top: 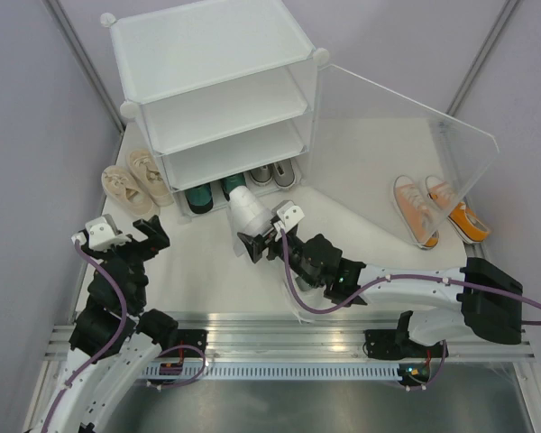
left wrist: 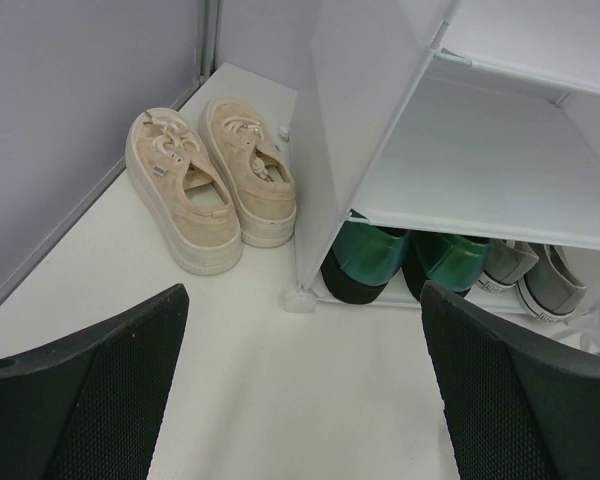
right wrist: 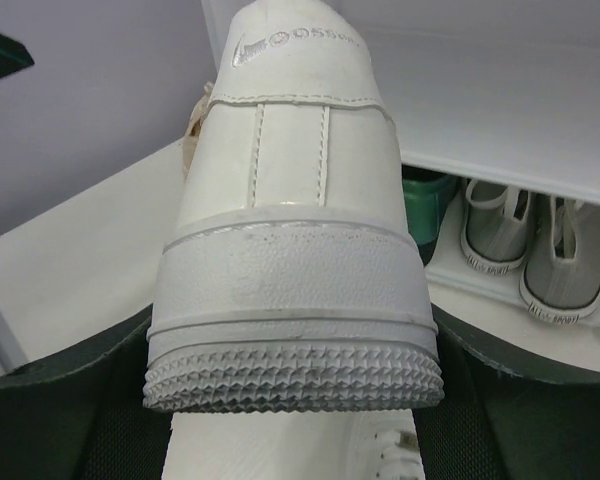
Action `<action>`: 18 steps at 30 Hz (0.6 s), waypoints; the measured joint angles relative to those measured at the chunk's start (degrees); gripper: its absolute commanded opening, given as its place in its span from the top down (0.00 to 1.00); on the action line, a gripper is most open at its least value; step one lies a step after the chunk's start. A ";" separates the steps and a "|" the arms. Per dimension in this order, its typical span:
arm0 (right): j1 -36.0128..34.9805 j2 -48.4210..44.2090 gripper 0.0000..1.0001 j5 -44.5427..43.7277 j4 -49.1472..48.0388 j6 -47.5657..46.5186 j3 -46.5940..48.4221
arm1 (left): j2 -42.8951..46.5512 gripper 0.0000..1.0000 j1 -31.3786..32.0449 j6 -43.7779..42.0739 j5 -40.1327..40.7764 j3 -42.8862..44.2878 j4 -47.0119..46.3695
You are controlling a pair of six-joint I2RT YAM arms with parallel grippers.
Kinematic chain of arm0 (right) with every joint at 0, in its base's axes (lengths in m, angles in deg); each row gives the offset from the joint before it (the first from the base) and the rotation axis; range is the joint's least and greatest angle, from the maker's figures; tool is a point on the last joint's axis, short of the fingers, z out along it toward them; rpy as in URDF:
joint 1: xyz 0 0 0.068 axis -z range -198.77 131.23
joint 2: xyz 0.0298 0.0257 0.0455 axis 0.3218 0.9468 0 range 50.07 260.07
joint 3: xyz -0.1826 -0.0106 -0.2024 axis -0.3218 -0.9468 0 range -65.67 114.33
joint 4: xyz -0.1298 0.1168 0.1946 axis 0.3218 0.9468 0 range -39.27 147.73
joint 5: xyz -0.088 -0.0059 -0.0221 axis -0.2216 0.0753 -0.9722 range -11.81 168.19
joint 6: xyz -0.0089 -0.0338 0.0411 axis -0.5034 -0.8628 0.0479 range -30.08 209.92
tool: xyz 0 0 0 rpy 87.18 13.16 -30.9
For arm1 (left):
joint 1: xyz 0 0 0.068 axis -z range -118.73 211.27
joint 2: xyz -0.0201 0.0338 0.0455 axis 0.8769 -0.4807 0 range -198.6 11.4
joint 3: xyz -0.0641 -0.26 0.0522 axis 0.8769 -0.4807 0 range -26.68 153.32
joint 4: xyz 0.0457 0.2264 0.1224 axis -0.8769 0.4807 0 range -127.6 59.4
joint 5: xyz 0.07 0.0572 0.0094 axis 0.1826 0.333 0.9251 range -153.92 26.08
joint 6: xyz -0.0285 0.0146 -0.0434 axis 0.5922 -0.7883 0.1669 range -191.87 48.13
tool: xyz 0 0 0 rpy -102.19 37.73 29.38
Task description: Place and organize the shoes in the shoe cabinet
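Note:
My right gripper (top: 263, 240) is shut on the heel of a white shoe (top: 246, 212), held toe-first toward the bottom tier of the shoe cabinet (top: 216, 54). In the right wrist view the white shoe (right wrist: 295, 200) fills the space between the fingers; part of another white shoe (right wrist: 380, 455) shows beneath it. Dark green shoes (left wrist: 375, 260) and grey shoes (left wrist: 535, 275) stand in the bottom tier. Left of the cabinet sits the beige pair (top: 131, 180). My left gripper (top: 128, 234) is open and holds nothing, just in front of the beige pair (left wrist: 205, 190).
The cabinet's clear door panel (top: 406, 153) stands swung open to the right. An orange pair (top: 437, 209) lies behind it at the right. The upper two tiers hold nothing. Grey walls close in on the left and right.

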State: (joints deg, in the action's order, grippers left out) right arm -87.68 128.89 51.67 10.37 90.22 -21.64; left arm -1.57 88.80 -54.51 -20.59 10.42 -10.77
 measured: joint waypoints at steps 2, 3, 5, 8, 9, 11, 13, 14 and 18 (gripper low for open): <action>-0.33 -2.86 0.99 1.44 2.16 2.54 -2.86 | 0.00 0.00 0.00 -0.02 -0.81 0.00 -0.09; -0.57 -4.35 0.99 1.97 3.30 3.63 -4.39 | 0.00 0.00 0.00 -0.07 -1.55 0.00 -0.20; -1.60 -7.50 1.00 2.80 4.92 5.62 -7.32 | 0.00 0.00 0.00 -0.22 -4.00 0.00 -0.39; -4.28 -12.33 0.99 2.99 8.24 8.50 -11.45 | -0.42 0.00 0.09 -1.38 -9.60 0.00 -0.61; -5.20 -13.84 0.99 2.80 9.16 9.27 -12.66 | -0.90 0.00 0.11 -1.84 -11.87 0.00 -0.85; -6.38 -16.85 0.99 2.93 11.87 10.93 -14.10 | -2.49 0.00 0.20 -2.71 -16.74 0.00 -1.14; -6.99 -19.32 0.97 2.95 14.51 12.87 -15.10 | -5.03 0.00 0.20 -3.58 -21.75 0.00 -1.62; -7.30 -20.33 0.93 2.93 15.93 13.51 -15.39 | -6.05 0.00 0.20 -3.80 -23.91 0.00 -1.70; -9.07 -22.58 0.76 3.39 21.53 15.04 -15.52 | -10.80 0.00 0.22 -5.16 -35.89 0.00 -2.27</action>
State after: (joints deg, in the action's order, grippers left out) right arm -96.75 106.31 55.06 31.90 105.25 -37.16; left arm -12.37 89.02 -59.67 -56.48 10.42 -13.05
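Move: The right hand grips the held white shoe by its heel, the shoe's middle some 6 cm ahead and 4 cm left; from the left hand it lies about 24 cm right, 9 cm ahead and slightly lower. From the right hand, the second white shoe is some 6 cm ahead, 7 cm right and 20 cm below, and the green shoes in the cabinet about 33 cm ahead, 10 cm left, 18 cm below. Right hand draws its gripped shoe back 10 cm and down; open left hand swings right 12 cm towards it. ##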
